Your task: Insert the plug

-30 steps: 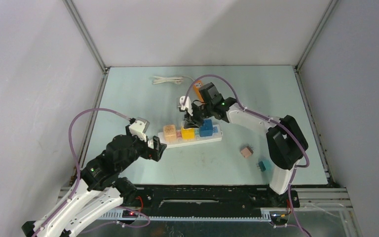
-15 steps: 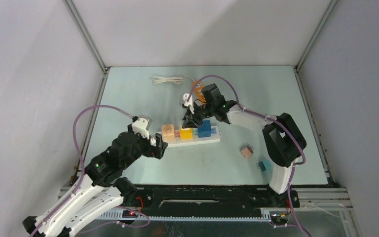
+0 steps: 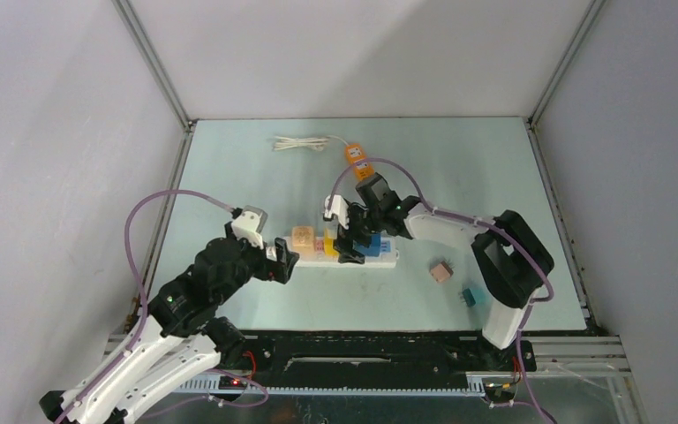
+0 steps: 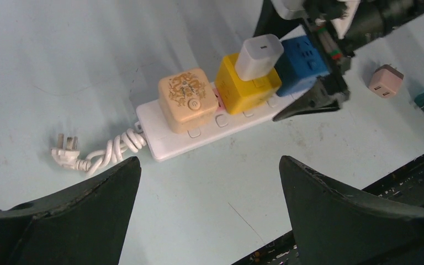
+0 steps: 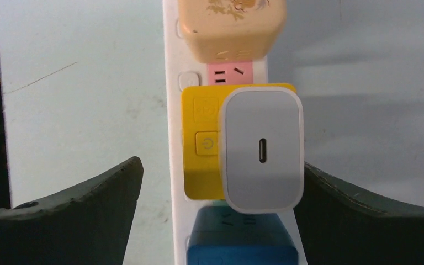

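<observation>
The white plug [image 5: 262, 149] stands upright on the yellow adapter [image 5: 201, 138], which sits in the white power strip [image 5: 172, 55] between a tan cube [image 5: 232, 25] and a blue cube [image 5: 243, 240]. My right gripper [image 5: 221, 165] is open and straddles the plug. Its right finger is at the plug's side and its left finger is well clear. From the left wrist view the plug [image 4: 259, 55] tops the yellow adapter [image 4: 245, 88]. My left gripper [image 4: 210, 160] is open over bare table, just short of the strip's [image 4: 165, 143] left end.
The strip's coiled cord and its own plug [image 4: 66, 152] lie left of it. A pink charger [image 3: 441, 271] and a teal one [image 3: 470, 296] lie to the right. An orange adapter [image 3: 356, 157] with a white cable [image 3: 300, 142] lies at the back.
My right gripper came down over the strip with the white plug, then opened and let it go on the yellow adapter. The left arm barely moved.
</observation>
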`<state>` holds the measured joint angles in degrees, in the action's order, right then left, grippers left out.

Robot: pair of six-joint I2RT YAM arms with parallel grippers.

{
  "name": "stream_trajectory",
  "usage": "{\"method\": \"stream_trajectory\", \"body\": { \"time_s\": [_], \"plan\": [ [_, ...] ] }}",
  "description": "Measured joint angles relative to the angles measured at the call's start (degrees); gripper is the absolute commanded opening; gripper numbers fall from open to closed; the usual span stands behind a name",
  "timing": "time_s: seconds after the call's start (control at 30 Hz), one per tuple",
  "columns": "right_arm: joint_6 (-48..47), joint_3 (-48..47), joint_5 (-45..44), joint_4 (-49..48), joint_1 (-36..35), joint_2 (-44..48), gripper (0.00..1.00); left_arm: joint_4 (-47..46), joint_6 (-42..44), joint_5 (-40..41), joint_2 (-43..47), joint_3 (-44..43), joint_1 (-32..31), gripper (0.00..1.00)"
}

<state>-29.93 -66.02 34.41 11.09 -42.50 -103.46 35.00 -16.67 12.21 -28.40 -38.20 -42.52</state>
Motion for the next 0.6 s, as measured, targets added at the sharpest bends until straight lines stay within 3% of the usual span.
{"method": "stream_trajectory", "body": {
  "time_s": [0.17, 0.37, 0.6],
  "plan": [
    [0.9, 1.3, -4.1, 4.1, -1.7, 8.4, 0.99, 0.1, 0.0, 0.8, 0.1, 0.0, 0.0, 0.98],
    [2.6, 2.5, -12.4, 3.0, -2.0, 26.1, 1.00, 0.1, 0.1, 1.9, 0.6, 0.0, 0.0, 0.98],
    [18.4, 7.2, -32.5, 0.0, 2.5, 38.6, 1.00, 0.0, 0.1, 2.6, -0.9, 0.0, 0.0, 0.98]
  ]
}}
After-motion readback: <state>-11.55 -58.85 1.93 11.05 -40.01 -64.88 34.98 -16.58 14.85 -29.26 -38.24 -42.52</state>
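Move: The white plug, already released on top of the yellow adapter, lies about 2 cm ahead of the right hand, 2 cm to its left and 3 cm above the hand point. The yellow adapter's middle is about 1 cm ahead, 2 cm left and 2 cm below. At that height the blue adapter lies 1 cm ahead and 6 cm right, the beige one 2 cm ahead and 9 cm left. From the left hand, the plug is roughly 9 cm ahead, 10 cm right and 9 cm lower. Backing off barely a centimetre first, the right hand then climbs fast, some 20 cm, away from the white plug and the adapters, its fingers still wide open and empty. As it rises it swings right about 11 cm, finally easing a little forward, while the wrist turns clockwise roughly 40 degrees and tips the fingers up. ##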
